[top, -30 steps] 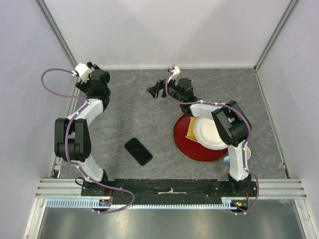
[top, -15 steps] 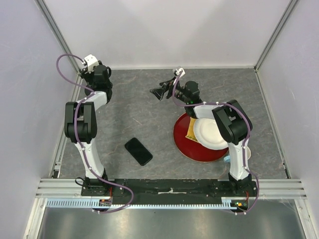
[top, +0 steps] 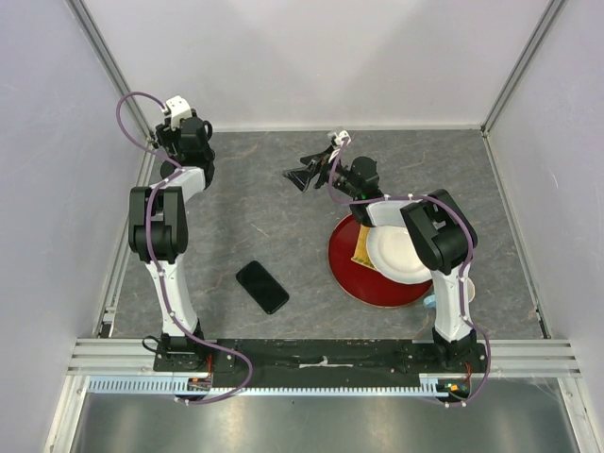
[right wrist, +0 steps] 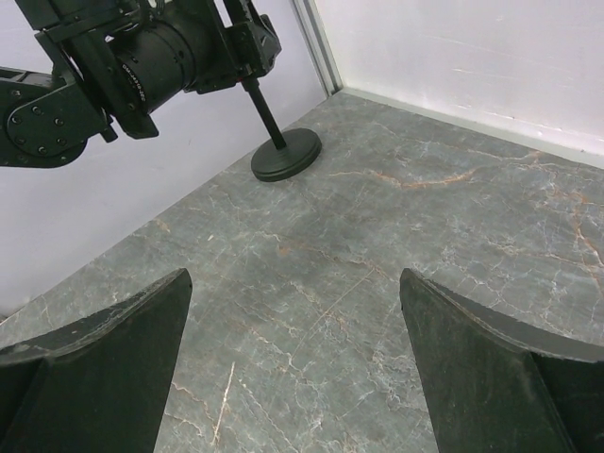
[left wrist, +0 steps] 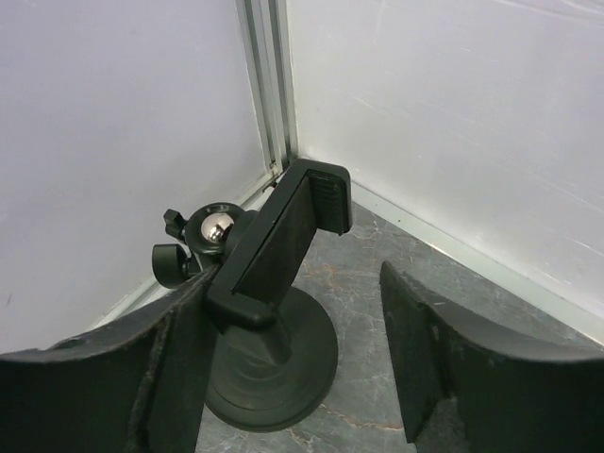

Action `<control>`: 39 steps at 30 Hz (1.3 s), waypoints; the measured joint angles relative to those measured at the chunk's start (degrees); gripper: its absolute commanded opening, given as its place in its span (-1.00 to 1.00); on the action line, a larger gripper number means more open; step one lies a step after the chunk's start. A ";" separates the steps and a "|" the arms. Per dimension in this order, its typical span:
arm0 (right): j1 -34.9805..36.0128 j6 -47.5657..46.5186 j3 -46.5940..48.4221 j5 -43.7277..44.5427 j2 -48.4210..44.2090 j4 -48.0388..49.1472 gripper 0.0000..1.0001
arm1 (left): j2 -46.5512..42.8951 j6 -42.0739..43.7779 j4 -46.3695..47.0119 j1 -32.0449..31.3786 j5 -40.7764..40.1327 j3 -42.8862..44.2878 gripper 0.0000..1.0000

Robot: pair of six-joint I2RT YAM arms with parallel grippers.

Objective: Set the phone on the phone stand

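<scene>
The phone (top: 262,286) lies flat on the grey table, front of centre, far from both grippers. The phone stand (left wrist: 276,351) stands in the far left corner on its round base, its clamp head (left wrist: 288,231) tilted. My left gripper (left wrist: 297,283) hangs over it, open. The left finger (left wrist: 179,349) is against the clamp head's lower end, and the right finger (left wrist: 415,349) stands apart from it. In the top view the left gripper (top: 185,132) covers the stand. My right gripper (top: 304,175) hovers open over bare table at centre back; its wrist view shows the stand (right wrist: 286,154) beyond.
A red plate (top: 351,278) with a white plate (top: 401,253) and a yellow item (top: 362,247) on it sits at the right, under the right arm. Walls and an aluminium corner post (left wrist: 267,85) stand close behind the stand.
The left arm has swung further into the far left corner and its jaws have narrowed. The right gripper has shifted slightly right. The phone has not moved.
</scene>
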 measured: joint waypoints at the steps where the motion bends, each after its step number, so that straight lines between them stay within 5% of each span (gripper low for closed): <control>1: 0.00 0.02 -0.04 0.00 0.00 0.00 0.96 | 0.11 0.11 0.00 0.02 0.04 0.07 0.15; 8: 0.00 -0.11 -0.46 0.13 0.00 0.00 0.96 | 0.42 0.66 -0.07 0.28 0.07 0.17 -0.44; 12: 0.00 -0.22 -0.59 0.22 0.00 0.02 0.96 | 0.39 0.42 -0.52 0.11 1.09 0.20 -0.96; 26: 0.00 -2.75 -1.31 1.75 0.00 -1.99 0.96 | -4.35 -0.87 -4.66 -5.27 5.55 -3.52 -0.95; 39: -2.34 -4.92 -1.40 0.74 -0.04 -5.70 0.96 | -21.00 -11.78 -10.40 -8.98 39.89 -19.78 -0.96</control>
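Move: The phone stand rises just ahead of my open left hand, its middle about 4 cm ahead, 2 cm left and some 6 cm lower. The lower end of its clamp is already between my fingertips. The phone lies far off on the table, roughly 40 cm back, 30 cm right and 18 cm below that hand. From my right hand the stand is about 17 cm ahead, 39 cm left and 6 cm lower. I close my left fingers on the lower end of the stand's clamp, pinching it almost without shifting. Then I drag the stand about 20 cm right, speeding up and curving some 7 cm back at level height, while my wrist swings clockwise close to 50 degrees. My open right hand sinks about 3 cm and edges right. ##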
